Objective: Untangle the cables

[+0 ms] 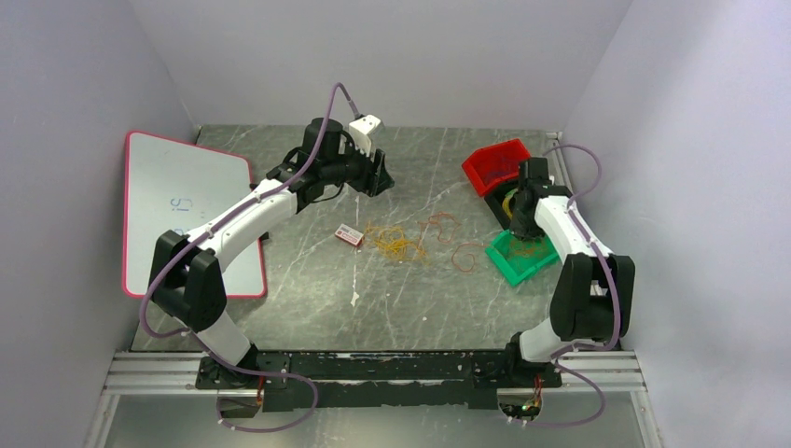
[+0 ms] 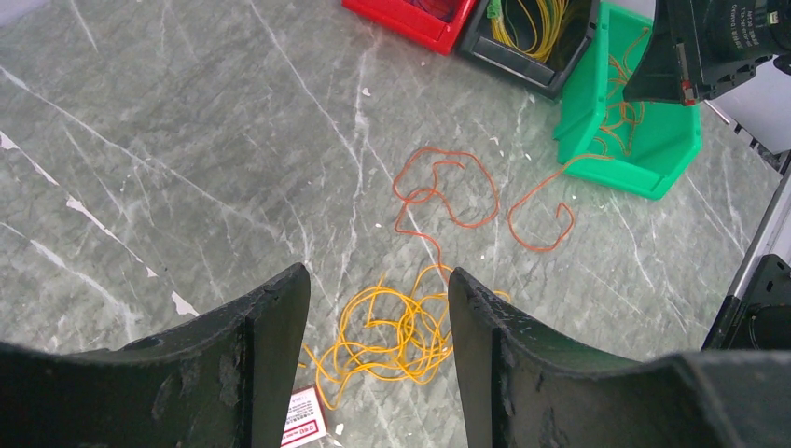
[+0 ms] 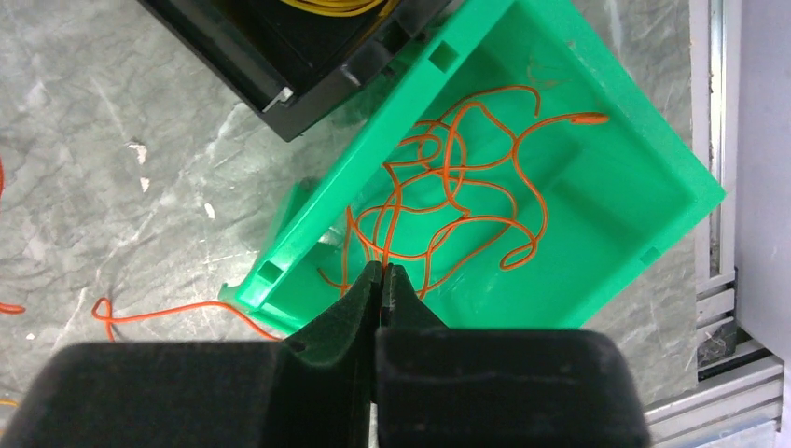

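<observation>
The cables lie loose on the marble table (image 1: 308,280). A yellow-orange tangle (image 2: 392,331) sits on the table below and between the fingers of my open left gripper (image 2: 378,275), which hangs above it holding nothing. Two red-orange cables (image 2: 443,187) lie beyond it, and one (image 2: 541,219) trails up into the green bin (image 2: 625,140). More orange cables (image 3: 457,187) are heaped inside that green bin (image 3: 634,224). My right gripper (image 3: 382,269) is down in the bin, its jaws shut, with an orange strand running in between the tips.
A black bin (image 2: 532,56) with yellow cables and a red bin (image 2: 410,19) stand behind the green one. A small red-and-white box (image 2: 300,418) lies by the tangle. A whiteboard (image 1: 187,215) covers the left of the table. Walls enclose three sides.
</observation>
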Controlling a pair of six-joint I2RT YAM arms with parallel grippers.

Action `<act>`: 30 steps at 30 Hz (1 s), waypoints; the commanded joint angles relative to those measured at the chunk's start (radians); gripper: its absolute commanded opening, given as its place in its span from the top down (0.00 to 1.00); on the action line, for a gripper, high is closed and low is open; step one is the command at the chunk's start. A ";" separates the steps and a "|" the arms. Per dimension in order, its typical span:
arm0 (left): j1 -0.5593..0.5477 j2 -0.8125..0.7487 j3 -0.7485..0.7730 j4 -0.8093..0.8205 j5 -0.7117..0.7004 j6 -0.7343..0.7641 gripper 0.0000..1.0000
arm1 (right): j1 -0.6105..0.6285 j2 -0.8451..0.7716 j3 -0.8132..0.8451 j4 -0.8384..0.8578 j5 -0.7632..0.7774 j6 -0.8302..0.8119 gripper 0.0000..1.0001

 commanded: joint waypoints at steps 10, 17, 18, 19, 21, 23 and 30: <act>0.008 -0.013 -0.012 0.031 -0.004 0.012 0.39 | -0.022 -0.012 0.027 0.007 0.115 0.001 0.75; 0.008 -0.012 -0.012 0.030 -0.006 0.011 0.38 | 0.012 -0.111 0.131 -0.037 0.126 -0.022 0.55; 0.008 -0.012 -0.012 0.031 -0.006 0.012 0.38 | 0.028 -0.116 0.143 -0.044 0.140 -0.023 0.53; 0.008 -0.011 -0.012 0.031 -0.006 0.011 0.39 | 0.045 -0.117 0.153 -0.055 0.150 -0.024 0.50; 0.008 -0.009 -0.012 0.030 -0.005 0.011 0.38 | 0.092 -0.109 0.179 -0.084 0.187 -0.017 0.48; 0.008 -0.008 -0.013 0.030 -0.008 0.012 0.39 | 0.149 -0.095 0.196 -0.111 0.215 -0.011 0.47; 0.008 -0.008 -0.014 0.028 -0.018 0.017 0.39 | 0.277 -0.086 0.175 -0.078 -0.059 0.029 0.47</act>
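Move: Inside the green box, with shut fingers on the orange cable, the right hand has the box's middle about 1 cm to its right and 2 cm below; the main tangle of that cable lies some 2 cm to its right and 1 cm ahead. The black box is about 11 cm ahead and 1 cm left, and the loose orange loop outside lies roughly 13 cm left and 3 cm back. From the left hand, the green box is about 30 cm right, 8 cm back and 16 cm below. Sliding about 2 cm to the right inside the green box, the right hand starts opening its fingers and lets go of the orange cable. Still opening to about half, it then lifts some 10 cm and reaches about 3 cm forward, its fingertips tilting up, and finally swings about 8 cm left, away from the cable heap towards the black box's side of the rim. ##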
